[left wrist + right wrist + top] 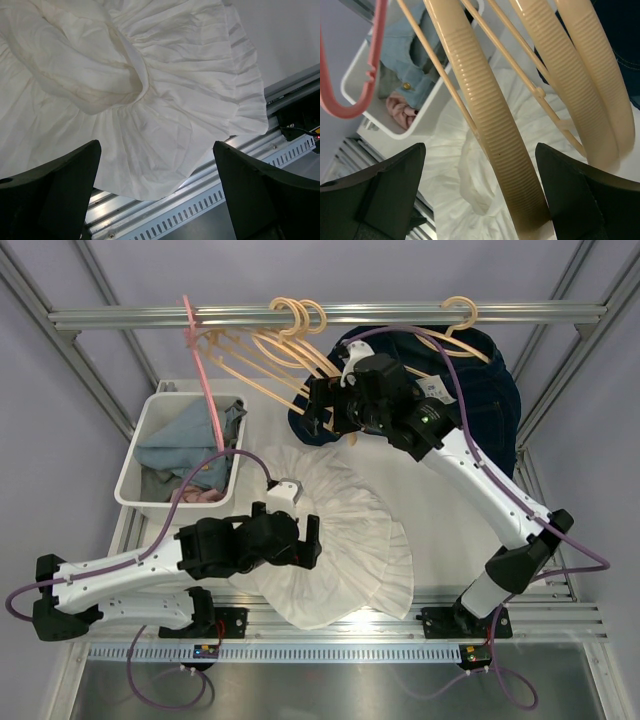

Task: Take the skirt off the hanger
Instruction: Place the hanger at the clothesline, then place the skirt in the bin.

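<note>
The white pleated skirt [360, 540] lies spread on the table, its hem reaching the front rail. Its waist opening [120, 75] shows in the left wrist view. Several beige hangers [290, 355] hang from the top rail. My right gripper [312, 410] is open at their lower ends, and one ribbed hanger arm [490, 125] runs between its fingers without being clamped. Below that arm lies the skirt's waist [475, 185]; I cannot tell whether they touch. My left gripper [313, 543] hovers open over the skirt's left part, and only cloth and the rail show under it [156, 165].
A white bin [135, 445] with blue and pink clothes stands at the back left. A pink hanger [205, 370] hangs over it. A dark denim garment [495, 390] hangs on another beige hanger at the back right. The metal frame rail [400, 315] crosses the back.
</note>
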Action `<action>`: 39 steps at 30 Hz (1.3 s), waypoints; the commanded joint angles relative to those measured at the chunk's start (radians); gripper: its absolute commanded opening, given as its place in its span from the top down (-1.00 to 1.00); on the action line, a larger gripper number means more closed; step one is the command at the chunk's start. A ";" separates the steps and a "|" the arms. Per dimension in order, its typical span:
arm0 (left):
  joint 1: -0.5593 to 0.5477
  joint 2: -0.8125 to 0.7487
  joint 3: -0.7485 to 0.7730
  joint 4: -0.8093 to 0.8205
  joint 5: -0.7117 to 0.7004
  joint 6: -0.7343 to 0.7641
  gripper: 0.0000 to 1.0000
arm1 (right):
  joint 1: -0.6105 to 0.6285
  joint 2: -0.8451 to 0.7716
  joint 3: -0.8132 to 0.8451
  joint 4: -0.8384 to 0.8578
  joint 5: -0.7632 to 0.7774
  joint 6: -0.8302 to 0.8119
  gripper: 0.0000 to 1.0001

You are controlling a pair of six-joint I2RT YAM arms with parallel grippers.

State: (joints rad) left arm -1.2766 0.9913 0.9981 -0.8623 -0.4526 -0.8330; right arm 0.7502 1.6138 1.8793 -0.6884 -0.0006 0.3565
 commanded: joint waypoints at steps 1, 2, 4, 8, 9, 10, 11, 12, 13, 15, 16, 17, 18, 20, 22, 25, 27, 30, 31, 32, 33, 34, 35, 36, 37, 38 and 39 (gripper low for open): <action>-0.006 -0.011 0.001 0.066 0.028 0.023 -0.98 | 0.003 0.037 0.037 -0.049 0.054 -0.111 -0.99; -0.006 -0.013 -0.003 0.068 0.026 0.025 -0.98 | 0.003 0.035 0.029 -0.036 0.044 -0.111 -0.99; -0.006 -0.011 -0.012 0.057 0.006 0.017 -0.98 | 0.005 -0.004 -0.005 -0.002 0.024 -0.099 -0.99; -0.006 0.020 -0.019 0.032 -0.029 -0.009 -0.98 | 0.009 -0.080 -0.083 0.046 0.034 -0.076 -0.99; -0.006 0.030 -0.018 0.025 -0.047 -0.015 -0.98 | 0.014 -0.109 -0.091 0.047 0.039 -0.071 -0.99; -0.006 0.058 -0.013 -0.001 -0.057 -0.034 -0.98 | 0.017 -0.121 -0.094 0.043 0.054 -0.067 -0.99; -0.006 0.073 -0.010 -0.010 -0.067 -0.040 -0.98 | 0.017 -0.130 -0.089 0.036 0.063 -0.064 -0.99; -0.006 0.090 -0.004 -0.015 -0.077 -0.040 -0.98 | 0.018 -0.137 -0.079 0.000 0.077 -0.059 -0.99; -0.006 0.108 0.002 -0.020 -0.077 -0.038 -0.98 | 0.018 -0.143 -0.069 -0.020 0.099 -0.056 -0.99; -0.006 0.161 0.017 -0.018 -0.071 -0.034 -0.98 | 0.021 -0.163 -0.057 -0.060 0.120 -0.059 -0.99; -0.006 0.177 0.023 -0.020 -0.069 -0.038 -0.98 | 0.021 -0.173 -0.057 -0.071 0.145 -0.059 -0.99; -0.006 0.206 0.033 -0.017 -0.066 -0.038 -0.98 | 0.021 -0.181 -0.058 -0.095 0.161 -0.057 -0.99; -0.006 0.219 0.033 0.006 -0.051 -0.034 -0.98 | 0.021 -0.199 -0.060 -0.109 0.177 -0.056 -0.99; -0.006 0.243 0.036 0.023 -0.043 -0.038 -0.98 | 0.021 -0.222 -0.075 -0.154 0.226 -0.053 -0.99; -0.006 0.280 0.036 0.049 -0.038 -0.040 -0.98 | 0.021 -0.284 -0.098 -0.172 0.267 -0.047 -0.99; -0.003 0.342 0.036 0.097 -0.021 -0.009 -0.98 | 0.021 -0.399 -0.172 -0.181 0.310 -0.039 -0.99; 0.003 0.410 0.062 0.117 -0.021 0.009 -0.98 | 0.021 -0.463 -0.196 -0.217 0.330 -0.034 -0.99; 0.036 0.477 0.080 0.173 0.027 0.051 -0.98 | 0.021 -0.537 -0.209 -0.270 0.338 -0.019 -0.99; 0.060 0.522 0.085 0.187 0.041 0.063 -0.98 | 0.021 -0.555 -0.212 -0.281 0.333 -0.013 -0.99; 0.071 0.547 0.091 0.195 0.049 0.060 -0.98 | 0.021 -0.577 -0.224 -0.289 0.332 -0.007 -0.99; 0.080 0.572 0.094 0.210 0.049 0.061 -0.98 | 0.021 -0.615 -0.230 -0.290 0.332 -0.001 -0.99; 0.095 0.620 0.103 0.216 0.049 0.067 -0.98 | 0.021 -0.633 -0.239 -0.292 0.327 0.001 -0.99; 0.100 0.645 0.114 0.221 0.048 0.071 -0.98 | 0.021 -0.649 -0.244 -0.295 0.326 0.002 -0.99; 0.102 0.670 0.126 0.226 0.036 0.077 -0.98 | 0.021 -0.675 -0.246 -0.296 0.324 0.002 -0.99; 0.109 0.722 0.148 0.229 0.028 0.084 -0.98 | 0.021 -0.687 -0.252 -0.301 0.323 0.001 -0.99; 0.115 0.746 0.151 0.236 0.040 0.092 -0.98 | 0.021 -0.698 -0.255 -0.301 0.323 0.001 -0.99; 0.123 0.768 0.152 0.281 0.063 0.101 -0.98 | 0.020 -0.713 -0.255 -0.301 0.324 0.001 -0.99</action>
State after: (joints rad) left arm -1.1671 1.7069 1.1030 -0.6765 -0.4206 -0.7689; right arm 0.7650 0.9134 1.6390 -0.9771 0.2981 0.3450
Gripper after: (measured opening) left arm 0.985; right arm 0.993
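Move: The white skirt lies spread on the table, its middle some 4 cm ahead of the left hand, 3 cm to its right and 18 cm below; the white basket stands about 22 cm ahead and 27 cm to that hand's left. The right hand's open fingers straddle the near arm of the just-hung wooden hanger, whose middle is about 10 cm ahead and 3 cm left. From the right hand, the pink hanger is roughly 21 cm left and 8 cm ahead, the navy skirt 20 cm right and 4 cm ahead. Fingers staying wide open, the right hand first dips about 3 cm, then draws off the wooden hanger's arm, sweeping some 20 cm to the right and 14 cm back while rising, and the wrist swings clockwise about 15 degrees and tips up a little. After a brief wait the left hand sinks about 15 cm to the white skirt, easing forward and to the right by 5 cm each as its still-open fingers tip some 25 degrees to point more steeply down. ##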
